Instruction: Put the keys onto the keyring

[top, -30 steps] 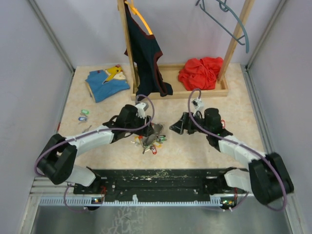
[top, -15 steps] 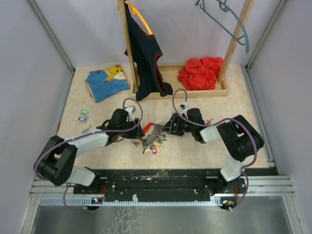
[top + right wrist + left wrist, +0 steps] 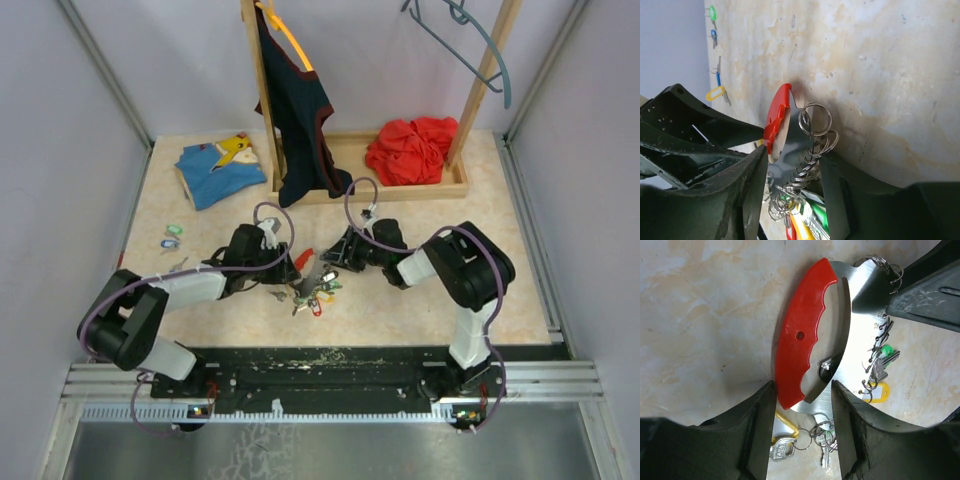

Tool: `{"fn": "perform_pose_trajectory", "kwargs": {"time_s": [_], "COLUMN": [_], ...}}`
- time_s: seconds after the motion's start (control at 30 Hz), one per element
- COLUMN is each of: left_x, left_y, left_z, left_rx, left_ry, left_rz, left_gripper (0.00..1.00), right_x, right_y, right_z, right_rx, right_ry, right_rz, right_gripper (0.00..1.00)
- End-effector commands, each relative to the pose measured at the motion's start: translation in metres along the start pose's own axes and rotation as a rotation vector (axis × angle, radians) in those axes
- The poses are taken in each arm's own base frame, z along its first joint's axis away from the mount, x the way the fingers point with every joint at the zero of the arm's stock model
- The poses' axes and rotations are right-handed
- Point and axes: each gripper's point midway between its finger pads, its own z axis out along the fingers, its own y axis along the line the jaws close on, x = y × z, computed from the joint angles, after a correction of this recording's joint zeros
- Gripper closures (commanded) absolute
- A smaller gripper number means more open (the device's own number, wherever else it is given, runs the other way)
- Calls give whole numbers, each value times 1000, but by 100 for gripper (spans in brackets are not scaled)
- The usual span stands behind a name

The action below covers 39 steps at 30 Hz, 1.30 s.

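The keyring is a steel plate (image 3: pixel 840 315) with a red handle (image 3: pixel 800 335) and a row of wire rings (image 3: pixel 815 125) along one edge. It sits at the table's middle (image 3: pixel 310 262). Several keys with green (image 3: pixel 886 351), yellow (image 3: pixel 879 391) and red tags hang from the rings (image 3: pixel 316 296). My left gripper (image 3: pixel 290 264) (image 3: pixel 804 385) is shut on the handle end. My right gripper (image 3: pixel 336 254) (image 3: pixel 792 155) is closing on the ring end from the opposite side. Loose keys with a green tag (image 3: pixel 173 230), a blue tag (image 3: pixel 170 242) and a bare one (image 3: pixel 178 265) lie at the far left.
A wooden rack (image 3: pixel 400 190) at the back holds a dark hanging garment (image 3: pixel 300 110) and a red cloth (image 3: pixel 410 148). A blue garment (image 3: pixel 218 170) lies at the back left. A teal hanger (image 3: pixel 470 40) hangs top right. Side walls close in the table.
My right gripper has moved left onto the ring end of the keyring, its arm folding in. My left gripper has drawn slightly left and down to the keyring, which has stayed in place.
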Motion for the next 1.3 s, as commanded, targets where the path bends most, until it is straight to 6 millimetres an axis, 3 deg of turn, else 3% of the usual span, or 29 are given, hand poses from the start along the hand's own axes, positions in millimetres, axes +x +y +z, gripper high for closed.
{"fn": "perform_pose_trajectory", "kwargs": {"time_s": [0.0,0.2,0.4,0.57,0.8,1.1,1.27], "left_x": [20,15,-16,-46,-72,-94,-99], "left_y": [5,0,-10,-9,-43,-87,-101], "left_z": [6,2,-21,-52,-86,-112,-116], "left_rx": [9,31,76,147,344,552,621], "left_ry": [52,27,-102,-237,-363,-370,-343], "left_rz": [-19,-23,-56,-124,-109,-10,58], "left_gripper": [46,45,37,30,25,25,27], "right_x": [25,18,0,-24,-47,-49,-47], "right_y": [-21,2,50,92,134,164,175], "right_z": [11,9,-7,-35,-72,-95,-103], "right_rx": [46,-54,-253,-454,-659,-770,-812], "right_ry": [64,43,-24,-106,-187,-205,-208], "right_rz": [39,12,-42,-64,-133,-273,-326], "right_gripper": [56,74,99,100,100,100,100]}}
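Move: The keyring, a red-handled steel crescent lined with rings, has its middle about 5 cm left of the right hand, 2 cm back and a centimetre lower; its large empty rings are just 1 cm left, practically between those fingertips. Its red handle lies some 8 cm left and 1 cm ahead, the key bunch 5 cm left and 8 cm back. From the left hand, the keyring's middle is about 4 cm right, 2 cm ahead, 1 cm below. The right hand stays almost in place at the keyring's right end while its fingers shut and pinch the ringed steel tip, then it lifts about 14 cm nearly straight up, rolling and tilting its fingers from slanting down to roughly level as it keeps the grip. The left hand, its fingers around the near-left end of the red handle but not gripping it, opens wider and rises about 15 cm alongside, bowing some 3 cm left and back again while its fingers also tilt up towards level, and ends open facing the handle. ##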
